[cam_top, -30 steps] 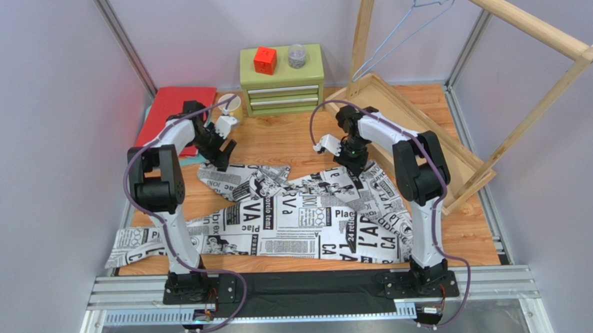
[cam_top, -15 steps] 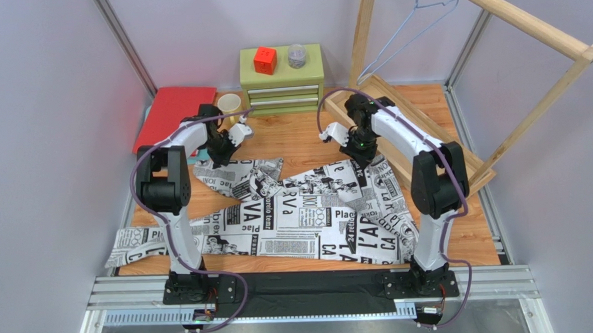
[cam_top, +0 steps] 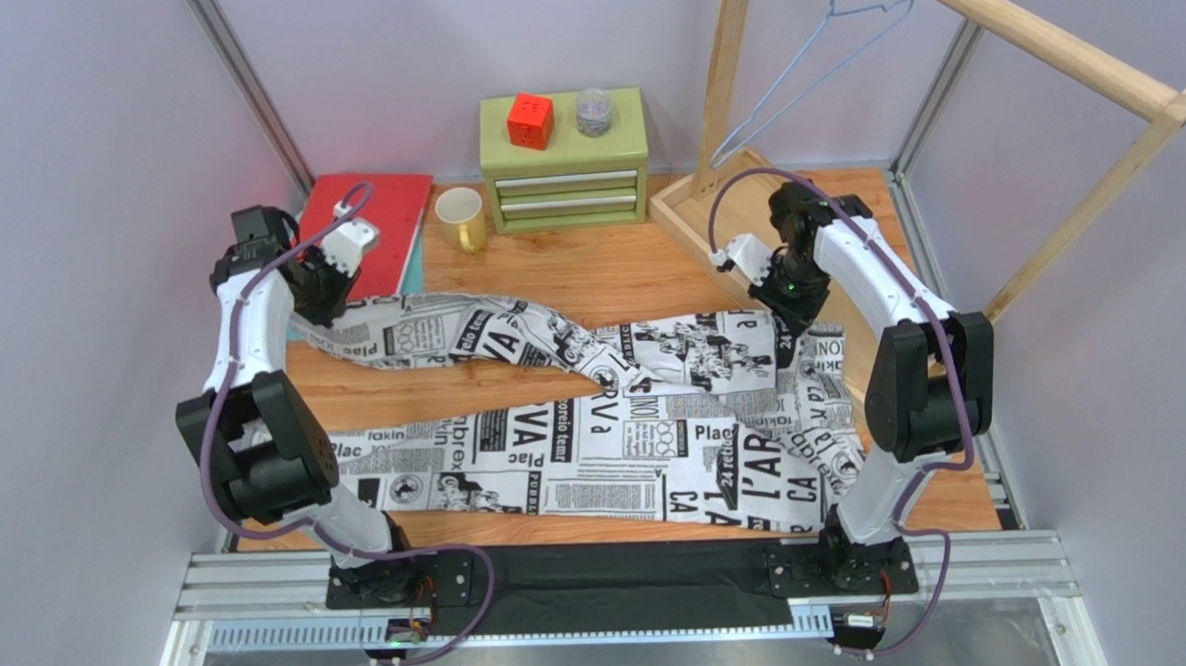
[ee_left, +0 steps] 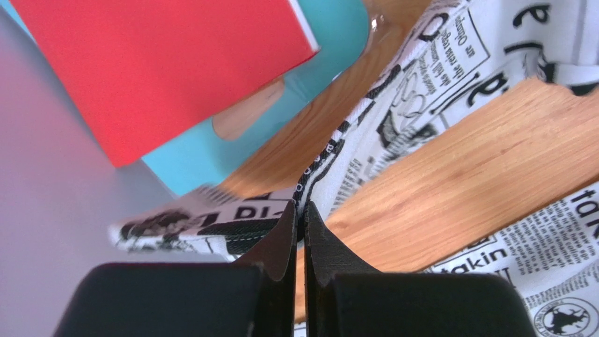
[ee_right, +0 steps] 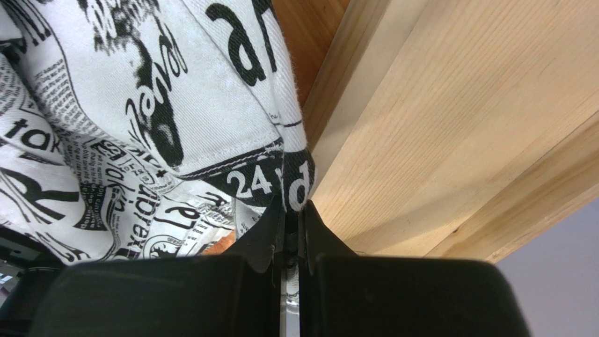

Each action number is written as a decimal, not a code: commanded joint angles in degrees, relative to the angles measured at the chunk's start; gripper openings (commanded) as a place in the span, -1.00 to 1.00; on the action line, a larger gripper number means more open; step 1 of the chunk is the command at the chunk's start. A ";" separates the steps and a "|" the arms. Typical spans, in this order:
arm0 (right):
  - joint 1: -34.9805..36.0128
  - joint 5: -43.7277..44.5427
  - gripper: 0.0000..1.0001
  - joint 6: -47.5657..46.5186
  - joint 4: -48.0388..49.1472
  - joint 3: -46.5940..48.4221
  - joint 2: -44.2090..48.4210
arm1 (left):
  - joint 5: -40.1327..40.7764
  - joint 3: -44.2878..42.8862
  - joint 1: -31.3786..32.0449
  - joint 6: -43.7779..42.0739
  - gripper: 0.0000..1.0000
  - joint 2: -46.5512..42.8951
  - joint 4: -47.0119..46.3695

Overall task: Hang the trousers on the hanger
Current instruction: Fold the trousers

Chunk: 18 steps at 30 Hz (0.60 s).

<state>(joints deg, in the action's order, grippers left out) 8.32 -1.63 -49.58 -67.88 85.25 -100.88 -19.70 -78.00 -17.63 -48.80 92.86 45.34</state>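
The trousers point(cam_top: 618, 422), white with black newsprint, lie spread over the wooden table. Their far edge is drawn into a band between my two grippers. At the far left, beside the red folder, my left gripper point(cam_top: 321, 297) is shut on that edge. The left wrist view shows its jaws point(ee_left: 300, 208) pinching the cloth's seam point(ee_left: 330, 147). My right gripper point(cam_top: 790, 301) is shut on the other end, against the wooden rack's base. The right wrist view shows the jaws point(ee_right: 291, 208) gripping the hem point(ee_right: 267, 179). The hanger point(cam_top: 813, 56) hangs from the rack's top bar, far right.
A green drawer box point(cam_top: 565, 162) at the back carries a red cube point(cam_top: 530, 120) and a small jar point(cam_top: 594, 111). A yellow mug point(cam_top: 462, 219) and a red folder point(cam_top: 376, 208) on a teal board point(ee_left: 316, 77) sit back left. The wooden rack frame point(cam_top: 1045, 43) fills the right side.
Both grippers have closed on the trousers' far edge. The left arm swung out to the left and the right arm to the right, stretching that edge into a band.
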 commanded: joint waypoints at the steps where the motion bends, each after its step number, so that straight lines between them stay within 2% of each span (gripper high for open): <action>1: -0.49 4.09 -0.99 -1.30 1.78 -0.44 1.30 | -0.60 3.64 -2.41 -3.67 -1.00 0.83 0.89; 6: -1.37 4.18 -1.00 -1.83 2.14 -0.18 0.69 | 1.25 4.53 -3.73 -2.36 -1.00 0.04 -4.29; 10: -2.16 4.18 -1.00 -2.27 2.48 0.70 0.42 | 1.08 -6.35 -3.90 2.03 -1.00 1.01 -5.53; 11: -2.77 4.18 -1.00 -2.36 2.49 0.79 0.51 | -1.02 -10.29 -4.17 2.82 -1.00 0.83 -5.53; 13: -3.39 4.27 -1.00 -2.54 2.66 1.14 0.42 | -3.05 -11.82 -5.48 3.09 -1.00 -0.92 -6.75; 16: -4.53 3.74 -1.00 -2.36 2.84 1.14 0.86 | -9.10 -7.80 -9.17 -1.99 -1.00 -5.31 -9.74; 18: -4.63 3.30 -1.00 -2.45 2.84 0.88 1.21 | -12.19 0.19 -12.51 -10.32 -1.00 -8.21 -10.01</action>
<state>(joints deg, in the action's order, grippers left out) 4.89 -0.45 -50.81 -66.52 84.79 -100.90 -24.45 -85.97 -24.51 -49.15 90.48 37.78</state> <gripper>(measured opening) 0.031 0.009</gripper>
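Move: The near trouser leg, lying flat, has its middle roughly 22 cm back and 15 cm right of the left hand, 13 cm below it. From that hand the red folder lies about 21 cm ahead and 4 cm left, the mug 18 cm ahead and 15 cm right. From the right hand the near leg is some 54 cm left and 17 cm back; the wooden tray lies 12 cm ahead and 7 cm right. Both grippers keep their pinch on the trousers, the left near one end of the raised far leg, the right on a corner above the tray. The left hand dips back and down about 4 cm, then whips up some 13 cm and forward past its start, drifting left, while its fingers tip up nearly 20 degrees. The right holds almost still, easing about 2 cm right. ##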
